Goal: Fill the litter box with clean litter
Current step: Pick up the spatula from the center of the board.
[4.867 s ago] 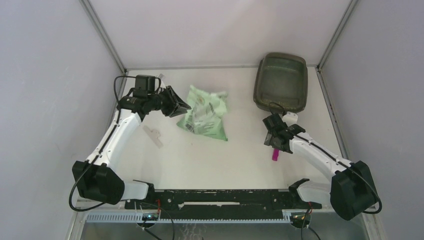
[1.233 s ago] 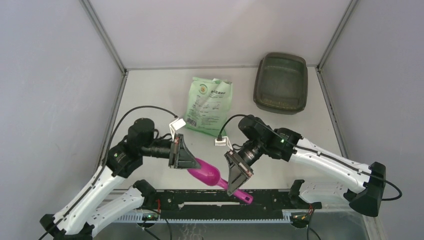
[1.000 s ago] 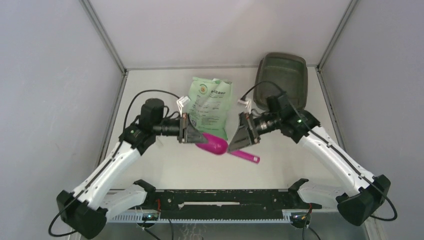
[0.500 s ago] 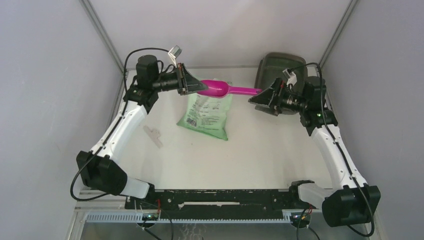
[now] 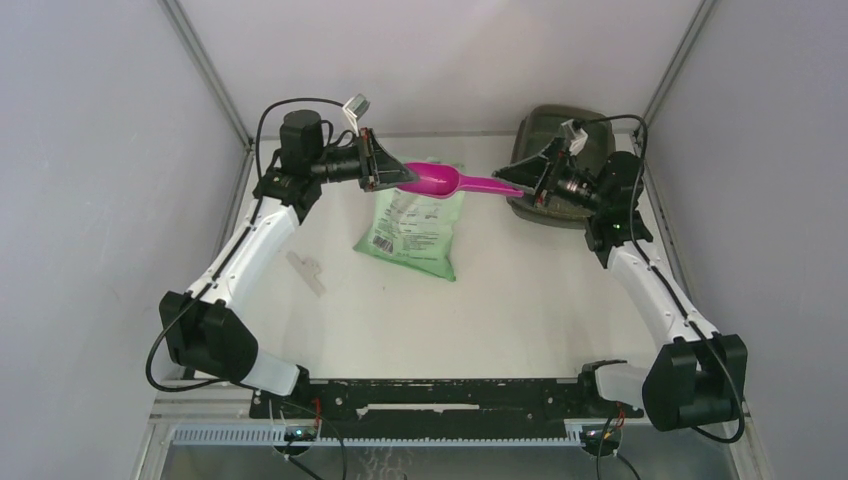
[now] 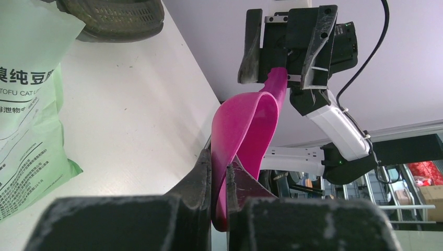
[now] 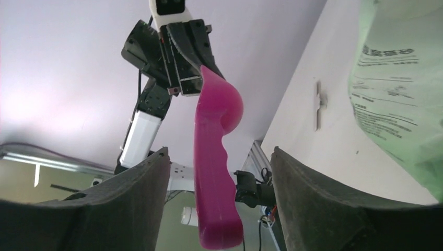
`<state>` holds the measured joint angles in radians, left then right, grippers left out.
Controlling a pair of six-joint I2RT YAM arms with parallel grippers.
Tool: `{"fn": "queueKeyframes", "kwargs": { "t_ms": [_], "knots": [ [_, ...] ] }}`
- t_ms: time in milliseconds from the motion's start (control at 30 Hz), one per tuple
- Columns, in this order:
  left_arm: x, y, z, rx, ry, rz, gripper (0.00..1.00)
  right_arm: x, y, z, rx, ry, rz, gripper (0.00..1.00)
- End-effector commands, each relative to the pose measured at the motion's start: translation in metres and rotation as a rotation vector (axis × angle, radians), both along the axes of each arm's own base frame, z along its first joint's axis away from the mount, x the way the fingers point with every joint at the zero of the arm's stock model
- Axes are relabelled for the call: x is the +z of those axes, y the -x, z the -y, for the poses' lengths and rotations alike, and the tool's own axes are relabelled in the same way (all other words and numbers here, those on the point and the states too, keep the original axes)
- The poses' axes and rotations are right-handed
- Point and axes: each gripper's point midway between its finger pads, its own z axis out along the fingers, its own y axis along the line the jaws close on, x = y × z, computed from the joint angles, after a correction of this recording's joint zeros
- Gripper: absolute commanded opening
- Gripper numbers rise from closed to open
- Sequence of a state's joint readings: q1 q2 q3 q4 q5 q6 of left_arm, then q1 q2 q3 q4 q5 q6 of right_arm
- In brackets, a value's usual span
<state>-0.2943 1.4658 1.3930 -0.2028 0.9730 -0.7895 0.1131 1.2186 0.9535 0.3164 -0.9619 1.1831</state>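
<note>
My left gripper (image 5: 383,173) is shut on the rim of a magenta scoop (image 5: 440,182) and holds it level in the air over a green litter bag (image 5: 410,225). In the left wrist view the fingers (image 6: 206,167) pinch the scoop's thin wall (image 6: 245,125). The scoop's handle (image 7: 214,183) lies between the open jaws of my right gripper (image 7: 219,151), with a gap on each side. The dark litter box (image 5: 548,120) sits at the back right, partly hidden behind the right wrist. No clean litter shows; the bag hides it.
A small clear plastic clip (image 5: 305,270) lies on the white table left of the bag. Grey walls close in the back and both sides. The litter box (image 6: 109,18) is close to the back wall.
The right gripper has risen high above the table, and the scoop's handle end now lies between its jaws, which have narrowed a little. The left gripper and scoop have also risen.
</note>
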Motion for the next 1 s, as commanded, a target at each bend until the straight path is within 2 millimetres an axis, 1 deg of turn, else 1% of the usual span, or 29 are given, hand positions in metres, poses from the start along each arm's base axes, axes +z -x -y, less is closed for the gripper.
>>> {"fn": "queueKeyframes", "kwargs": {
  "t_ms": [0,100,200,333,367,633,700,733,967],
  "knots": [
    [0.012,0.001,0.001,-0.015,0.027,0.042,0.00,0.029,0.005,-0.015,0.046,-0.053,0.085,0.73],
    [0.009,-0.002,0.002,-0.007,0.023,0.039,0.00,0.026,0.007,-0.026,0.072,-0.052,0.077,0.64],
    [0.006,-0.003,0.002,-0.004,0.022,0.035,0.00,0.022,0.010,-0.033,0.091,-0.044,0.066,0.61],
    [0.002,-0.005,0.002,-0.004,0.020,0.028,0.00,0.020,0.012,-0.035,0.090,-0.031,0.063,0.51],
    [0.002,-0.005,0.003,-0.005,0.020,0.029,0.00,0.020,0.012,-0.035,0.086,-0.031,0.065,0.51],
    [0.001,-0.002,0.002,-0.010,0.023,0.027,0.00,0.023,0.010,-0.026,0.061,-0.027,0.076,0.53],
    [0.001,-0.001,0.001,-0.011,0.023,0.028,0.00,0.022,0.009,-0.024,0.057,-0.024,0.075,0.59],
    [0.000,-0.001,0.001,-0.012,0.023,0.028,0.00,0.023,0.009,-0.023,0.055,-0.023,0.076,0.59],
    [-0.003,0.001,0.001,-0.014,0.021,0.024,0.00,0.025,0.008,-0.020,0.049,-0.029,0.078,0.54]
  ]
}}
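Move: The spatula hangs in the air between the hands, its scoop tip still pinched in the left fingers. From the open right hand, the middle of its handle is about 4 cm to the left, some 1 cm back and 1 cm lower; from the left hand it is roughly 12 cm to the right, 1 cm back and 1 cm lower. The litter bag lies about 16 cm left of the right hand and 2 cm ahead, the litter box 12 cm right and 10 cm ahead, both some 30 cm below. The right hand slides left along the spatula's handle towards the scoop for about 3.5 cm, turning some 5 degrees counter-clockwise, then eases back right by 1 cm, while its fingers narrow from wide to about half open on either side of the handle without clamping down. The left hand keeps its pinch on the scoop's tip and holds the spatula out nearly still, sinking only about 1 cm. ##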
